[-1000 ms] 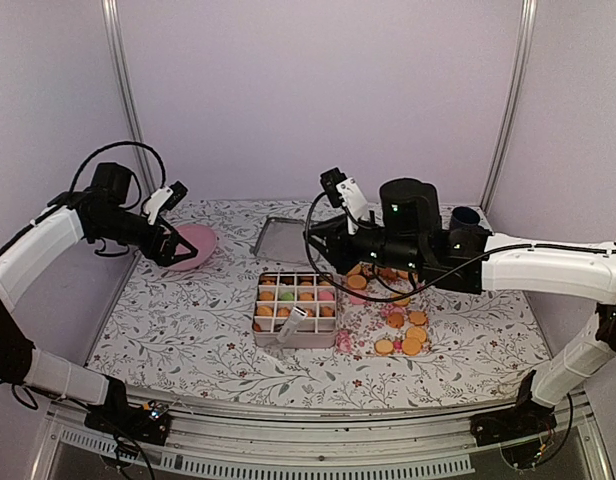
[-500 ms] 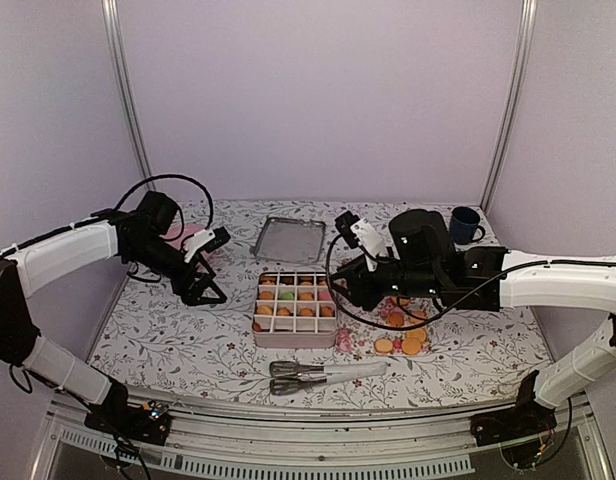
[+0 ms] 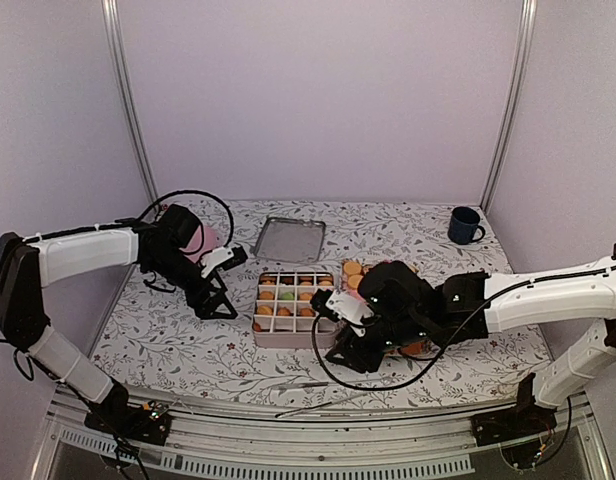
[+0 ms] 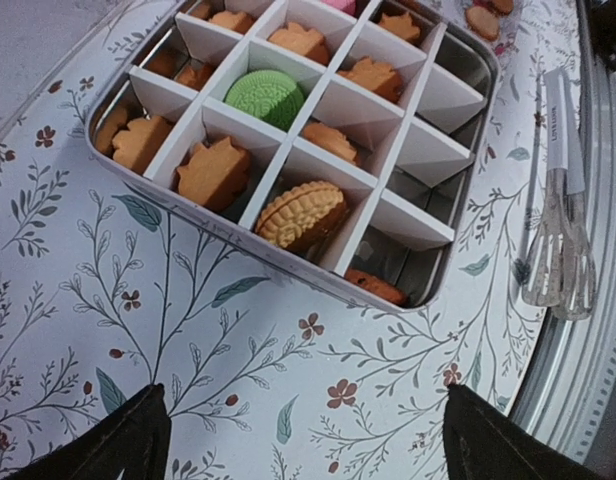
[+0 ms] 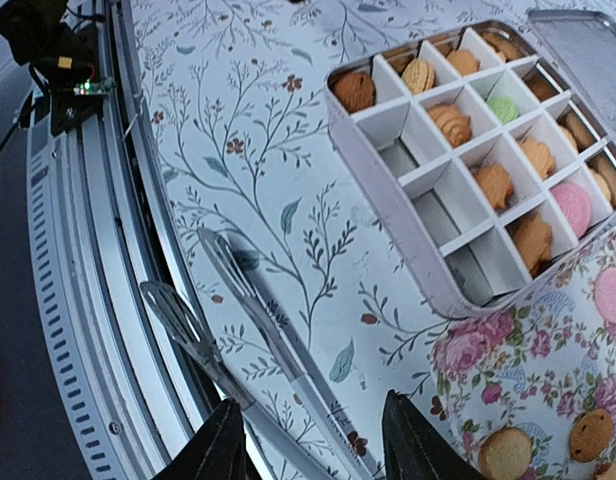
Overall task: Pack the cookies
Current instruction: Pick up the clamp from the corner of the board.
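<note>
The cookies lie partly in a white divided tin [image 3: 294,336] at mid-table, among them a green one [image 4: 265,97] and a pink one [image 5: 573,207]. More loose cookies [image 3: 353,270] rest on a rose-patterned mat [image 5: 508,350] right of the tin; my right arm hides most of them. My left gripper [image 3: 216,300] hovers open just left of the tin, its jaws [image 4: 308,450] wide apart over bare cloth. Low at the tin's front right corner, my right gripper [image 3: 346,350] is open [image 5: 313,450], and the handle of metal tongs [image 5: 258,320] lies on the table below its fingers.
The tongs [image 3: 308,392] lie along the table's front edge, tips pointing left over the metal rail. The tin's lid [image 3: 288,238] sits behind it. A pink plate [image 3: 200,240] is at the back left and a blue mug [image 3: 464,224] at the back right.
My right arm dropped from above the mat down to the front, and its jaws widened. The tongs went from beside the tin to the front edge. My left arm moved right toward the tin.
</note>
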`<move>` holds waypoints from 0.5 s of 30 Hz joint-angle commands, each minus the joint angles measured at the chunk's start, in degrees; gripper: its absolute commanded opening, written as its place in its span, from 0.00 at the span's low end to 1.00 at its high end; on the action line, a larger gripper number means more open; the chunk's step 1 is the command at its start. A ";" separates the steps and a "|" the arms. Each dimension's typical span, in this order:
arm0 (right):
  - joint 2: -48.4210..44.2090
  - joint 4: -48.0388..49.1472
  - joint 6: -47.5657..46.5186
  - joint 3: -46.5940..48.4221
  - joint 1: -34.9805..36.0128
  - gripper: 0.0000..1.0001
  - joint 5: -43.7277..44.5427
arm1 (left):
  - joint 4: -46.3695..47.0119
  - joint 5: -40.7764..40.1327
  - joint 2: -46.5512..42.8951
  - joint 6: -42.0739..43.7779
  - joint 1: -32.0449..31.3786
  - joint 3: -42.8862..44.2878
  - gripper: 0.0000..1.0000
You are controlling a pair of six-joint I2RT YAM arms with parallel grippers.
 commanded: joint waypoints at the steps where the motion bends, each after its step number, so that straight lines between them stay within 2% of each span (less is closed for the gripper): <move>1: -0.22 -4.21 -0.38 -3.26 2.15 0.49 -0.65 | 2.42 -1.76 1.06 0.04 -1.94 0.41 0.95; 7: 1.50 -4.53 -3.12 -5.99 2.71 0.50 -3.59 | 3.88 -1.30 5.65 -0.24 -3.35 2.60 0.92; 15: 7.92 -5.80 -8.91 -3.83 2.61 0.49 -2.12 | 4.90 -1.72 8.73 -1.12 -5.24 4.57 0.92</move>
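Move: The clamp lies on the table's near edge, splayed towards the left. Its middle is about 4 cm back, 7 cm left and 12 cm below the right hand, and its handles run rightward to beneath the fingers. From the right hand, the cookie box is centred roughly 17 cm ahead and 14 cm left, the floral mat some 18 cm ahead and 8 cm right. From the left hand, the clamp is about 25 cm right and 15 cm back. Towards the clamp's handles the right hand drops about 8 cm, at first also going some 3 cm back and to its right, then almost straight down. Its fingers tip about 15 degrees steeper and stay half open, still clear of the clamp. The left hand, wide open, eases a few centimetres down and right beside the cookie box. ##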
